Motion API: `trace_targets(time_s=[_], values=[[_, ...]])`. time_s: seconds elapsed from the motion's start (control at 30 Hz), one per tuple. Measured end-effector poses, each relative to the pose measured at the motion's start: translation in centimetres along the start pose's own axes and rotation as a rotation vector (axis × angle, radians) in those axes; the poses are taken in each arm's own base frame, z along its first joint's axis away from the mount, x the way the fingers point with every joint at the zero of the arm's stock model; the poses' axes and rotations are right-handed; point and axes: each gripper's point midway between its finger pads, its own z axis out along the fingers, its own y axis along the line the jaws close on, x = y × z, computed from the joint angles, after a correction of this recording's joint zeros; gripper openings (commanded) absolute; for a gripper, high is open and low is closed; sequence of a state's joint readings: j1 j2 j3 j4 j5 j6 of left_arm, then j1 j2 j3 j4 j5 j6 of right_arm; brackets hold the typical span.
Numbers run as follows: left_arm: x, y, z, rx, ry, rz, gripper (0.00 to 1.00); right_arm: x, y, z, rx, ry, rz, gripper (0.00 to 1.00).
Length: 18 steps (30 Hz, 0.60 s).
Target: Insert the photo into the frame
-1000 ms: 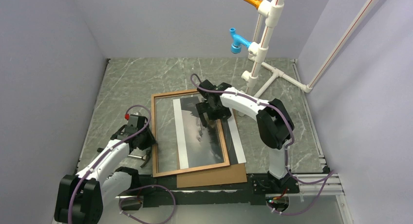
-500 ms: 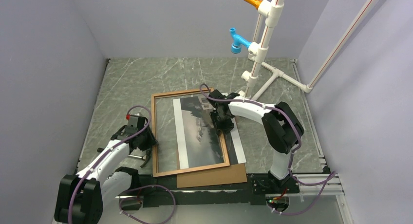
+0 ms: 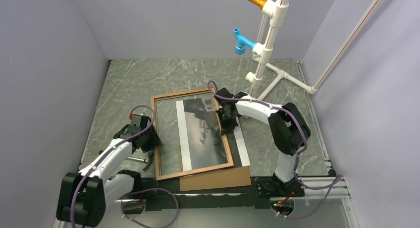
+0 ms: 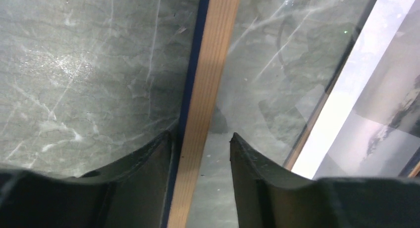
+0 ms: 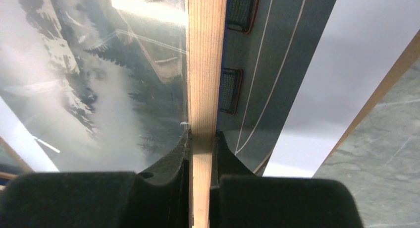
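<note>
The frame (image 3: 158, 139), brown wood with a navy side, lies on the table over the photo (image 3: 203, 134), a grey mountain print showing through the glass. My left gripper (image 3: 150, 141) straddles the left rail (image 4: 213, 64); in the left wrist view it (image 4: 200, 135) stands open, one finger at the rail's navy side, the other apart from it. My right gripper (image 3: 229, 120) is on the right rail; the right wrist view shows it (image 5: 202, 134) shut on the wooden rail (image 5: 205, 49), with the photo (image 5: 99, 79) to the left of the rail.
A brown backing board (image 3: 218, 179) sticks out under the frame's near edge. A white pipe stand (image 3: 262, 54) with blue and orange fittings rises at the back right. Grey walls close in the marbled table (image 3: 133, 79) on three sides.
My right gripper moved from above the photo to the frame's right rail and shut on it. The frame shifted slightly left. My left gripper's fingers widened a little around the left rail.
</note>
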<state>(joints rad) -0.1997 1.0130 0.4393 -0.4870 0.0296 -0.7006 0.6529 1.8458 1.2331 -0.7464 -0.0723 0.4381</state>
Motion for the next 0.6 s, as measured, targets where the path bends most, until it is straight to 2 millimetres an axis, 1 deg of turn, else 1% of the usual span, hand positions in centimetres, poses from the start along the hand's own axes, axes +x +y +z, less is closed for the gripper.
trace_targets(time_s=[0.1,0.13,0.27,0.4,0.47,0.6], values=[[-0.7,-0.5,-0.4,-0.003,0.0,0.01,0.82,-0.6,0.0,-0.1,-0.038,-0.006,0.024,0.0],[-1.2,-0.8,-0.7,-0.001,-0.007,0.012,0.86,-0.8,0.0,-0.1,-0.049,-0.009,0.032,0.0],[-2.8,-2.0,-2.2,0.029,-0.053,0.027,0.99,-1.8,-0.5,-0.2,-0.074,-0.026,0.073,0.0],[-3.8,-2.9,-4.7,0.085,-0.127,0.031,0.99,-2.3,-0.8,-0.2,-0.086,-0.036,0.103,0.0],[-4.3,-3.3,-6.3,0.116,-0.169,0.036,0.99,-2.5,-0.9,-0.2,-0.089,-0.04,0.112,0.0],[-5.7,-4.6,-10.2,0.181,-0.252,0.044,0.99,-2.9,-0.8,-0.4,-0.09,-0.044,0.118,0.0]])
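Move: The right gripper already pinches the frame's right bar. The photo's middle lies about 5 cm to its left, 1 cm back and some 3 cm below, with the brown board's bare near strip roughly 18 cm back and 4 cm left. The left gripper straddles the frame's left bar, which is about 1 cm left of the hand point. From this hand the photo is 3 cm ahead and 23 cm right, and the hammer head 8 cm back and 3 cm left. Open the left gripper wide and lift it off the frame's left bar, up about 12 cm and speeding up, tilting its fingers upward and outward. Meanwhile keep the right gripper's pinch on the right bar and draw the frame forward about 3 cm, away from the brown board's near strip, turning it slightly clockwise. ##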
